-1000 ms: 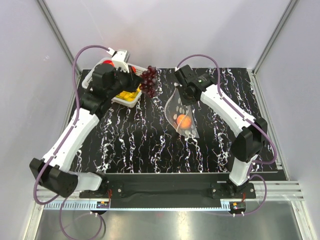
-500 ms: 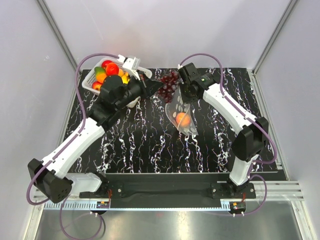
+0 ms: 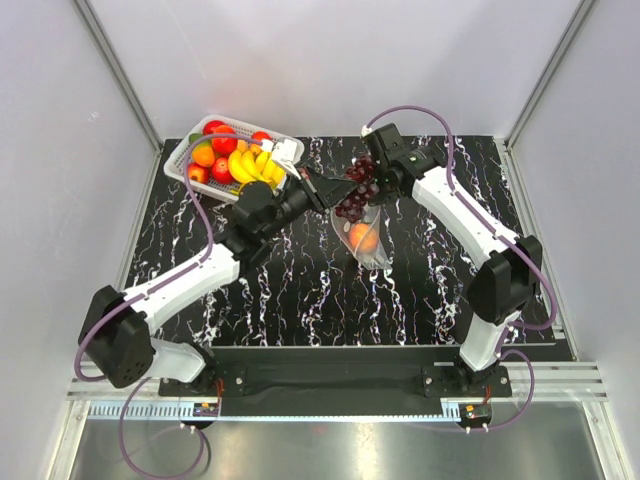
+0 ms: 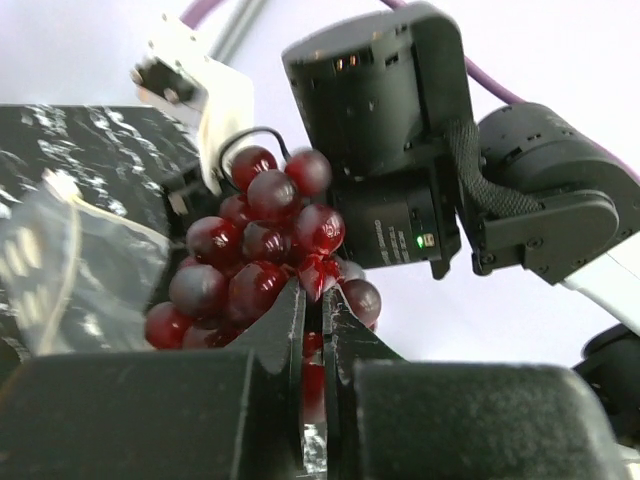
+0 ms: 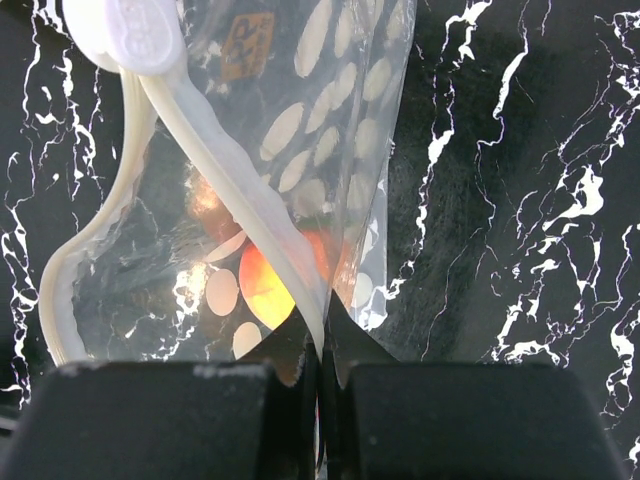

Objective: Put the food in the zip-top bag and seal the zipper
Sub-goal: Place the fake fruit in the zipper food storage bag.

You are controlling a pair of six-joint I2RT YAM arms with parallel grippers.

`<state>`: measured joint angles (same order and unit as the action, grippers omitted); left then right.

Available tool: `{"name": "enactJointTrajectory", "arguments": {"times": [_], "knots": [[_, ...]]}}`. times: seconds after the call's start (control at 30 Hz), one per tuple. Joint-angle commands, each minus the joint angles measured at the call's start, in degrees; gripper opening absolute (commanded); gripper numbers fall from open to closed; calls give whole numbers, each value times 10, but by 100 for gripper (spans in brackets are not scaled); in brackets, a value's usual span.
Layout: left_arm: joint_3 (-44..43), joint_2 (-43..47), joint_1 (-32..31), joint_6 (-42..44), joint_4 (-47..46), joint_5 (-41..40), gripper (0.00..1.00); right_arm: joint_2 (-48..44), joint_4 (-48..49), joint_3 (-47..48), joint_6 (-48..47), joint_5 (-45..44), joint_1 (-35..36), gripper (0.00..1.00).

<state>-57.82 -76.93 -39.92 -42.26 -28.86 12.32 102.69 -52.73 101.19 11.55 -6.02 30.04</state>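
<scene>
My left gripper (image 3: pixel 334 193) (image 4: pixel 312 292) is shut on the dark purple grape bunch (image 3: pixel 355 192) (image 4: pixel 252 255), held in the air right at the mouth of the zip-top bag (image 3: pixel 366 232) (image 5: pixel 250 190). The right gripper (image 3: pixel 374 190) (image 5: pixel 320 322) is shut on the bag's upper edge, pinching the zipper (image 5: pixel 215 160) strip and holding the mouth lifted. Inside the dotted clear bag lies an orange-yellow fruit (image 3: pixel 364 239) (image 5: pixel 268 285). The white slider tab (image 5: pixel 128 30) sits at the strip's top end. More food (image 3: pixel 225 160) fills the white basket at the back left.
The white lattice basket (image 3: pixel 188 151) holds red, orange and yellow fruits and a banana bunch (image 3: pixel 252 166). The black marbled mat (image 3: pixel 300 290) covers the table between the arms. Frame posts stand at the back corners.
My left arm has swung right from over the basket, carrying the grape bunch to the bag's mouth. The right gripper has kept holding the bag's edge in about the same place.
</scene>
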Motion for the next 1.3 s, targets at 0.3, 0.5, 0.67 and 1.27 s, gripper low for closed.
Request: {"name": "enactJointTrajectory", "arguments": {"times": [0.3, 0.5, 0.67, 1.27], "knots": [[116, -8, -29, -103, -305, -97, 0, -30, 21, -1, 6, 34, -16, 0], [149, -63, -34, -155, -416, -99, 0, -32, 22, 1, 9, 46, -18, 0], [183, -58, -47, -150, -416, -145, 0, -31, 18, 6, 8, 48, -19, 0], [268, -49, -68, -149, -327, -226, 1, -26, 10, 11, 8, 48, -20, 0]]}}
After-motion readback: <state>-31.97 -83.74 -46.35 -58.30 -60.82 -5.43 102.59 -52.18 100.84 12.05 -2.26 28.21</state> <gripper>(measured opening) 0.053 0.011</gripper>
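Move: The left hand holds the grapes by the stem. The bag's open mouth lies about 14 cm below it, 4 ahead and 5 to its right, with the peach inside the bag some 29 cm below that hand, 7 ahead and 5 right. The right gripper is 15 cm below the left hand, 7 ahead and 8 right. From the right hand, which pinches the rim, the mouth is roughly 4 cm left and 3 back, at nearly its height. Downward, after a brief near-pause, the left hand lowers the grapes some 12 cm into the bag's mouth, with barely any sideways travel, rolling about 20 degrees around its own fingers, counter-clockwise seen from behind them. Its fingers stay shut on the stem. The right hand stays in place, still pinching the rim to hold the mouth open. ##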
